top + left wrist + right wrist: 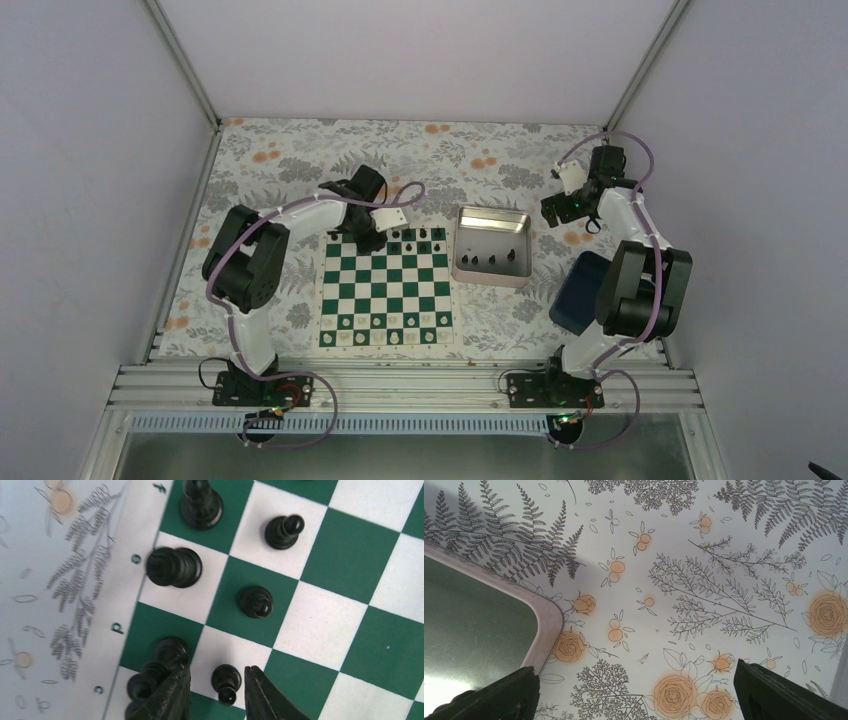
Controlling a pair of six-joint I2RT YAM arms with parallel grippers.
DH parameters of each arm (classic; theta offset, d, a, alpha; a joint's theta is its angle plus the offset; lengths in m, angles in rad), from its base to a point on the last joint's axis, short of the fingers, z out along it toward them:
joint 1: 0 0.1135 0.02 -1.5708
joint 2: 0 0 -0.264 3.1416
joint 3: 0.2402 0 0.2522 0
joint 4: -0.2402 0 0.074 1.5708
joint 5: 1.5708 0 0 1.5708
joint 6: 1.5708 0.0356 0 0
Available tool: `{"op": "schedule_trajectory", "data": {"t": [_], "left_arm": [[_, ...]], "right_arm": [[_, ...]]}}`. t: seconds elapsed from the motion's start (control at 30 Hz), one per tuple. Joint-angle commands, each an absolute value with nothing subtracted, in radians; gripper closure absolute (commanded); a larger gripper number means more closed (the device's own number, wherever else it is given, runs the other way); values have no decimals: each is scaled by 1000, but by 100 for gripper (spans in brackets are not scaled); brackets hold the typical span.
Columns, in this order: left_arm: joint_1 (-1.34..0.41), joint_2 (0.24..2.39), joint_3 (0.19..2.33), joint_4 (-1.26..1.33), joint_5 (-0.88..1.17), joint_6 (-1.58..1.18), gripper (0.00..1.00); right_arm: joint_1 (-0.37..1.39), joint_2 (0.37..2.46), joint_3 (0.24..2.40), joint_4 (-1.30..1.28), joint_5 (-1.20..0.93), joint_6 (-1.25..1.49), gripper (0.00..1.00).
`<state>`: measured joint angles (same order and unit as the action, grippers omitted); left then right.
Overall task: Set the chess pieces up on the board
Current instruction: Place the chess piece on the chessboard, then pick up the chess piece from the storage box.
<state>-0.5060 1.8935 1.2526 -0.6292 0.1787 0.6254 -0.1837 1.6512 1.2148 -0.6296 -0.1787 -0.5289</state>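
Note:
The green and white board (385,300) lies in the middle of the table. Several black chess pieces (420,240) stand along its far rows. My left gripper (372,238) hovers over the board's far rows, near their middle. In the left wrist view this gripper (217,669) is open. A black pawn (226,680) stands upright on a white square between the fingers, with a gap on each side. Close by stand two more pawns (255,601) (284,530) and taller pieces (173,567) (201,502) (167,655). My right gripper (565,195) (635,672) hangs wide open over the floral cloth, holding nothing.
A silvery tray (490,282) right of the board holds several black pieces (490,260); its rounded rim (549,620) shows in the right wrist view. A dark blue box (575,295) sits by the right arm. Small white pieces (390,337) line the board's near rows.

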Motion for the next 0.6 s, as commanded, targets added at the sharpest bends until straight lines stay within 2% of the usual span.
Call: {"op": "schedule_trajectory", "data": {"t": [0.0,0.13,0.27,0.33,0.57], "left_arm": [[-503,1856,1335,-700,168,651,71],[-528,1828,1460,-814,201,676,71],[-589,1861,1693,-945,214,692,70],[-617,1903,1816,-992,234,688,67],[-724,2166,2224,-1076,305,679,67]], "right_arm": [[-177,1657,1209,-631,-188,-537,0],[-178,1657,1209,-629,-191,-540,0],[-179,1657,1211,-626,-187,-538,0],[-178,1657,1209,-622,-185,-536,0],[-180,1655,1209,-622,-188,-533,0]]}}
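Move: About 17 cm to the left hand's right, 3 cm back and at nearly its height, the nearest tray pawn stands in the metal tray; a second pawn is 2 cm farther right and a third 6 cm right of the first. The just-placed pawn stands between the left fingers, the e-file pawn 3 cm right of it. From the right hand, the nearest tray pawn is some 20 cm left, 8 back, 9 below. Rising off the just-placed pawn, the left hand goes almost straight up at first, then swings to the right at growing speed while still climbing: about 21 cm up, 14 cm right and slightly forward, to high above the board's far right corner. The fingers stay partly open and empty; the wrist turns some 25 degrees, fingertips swinging forward and right. ##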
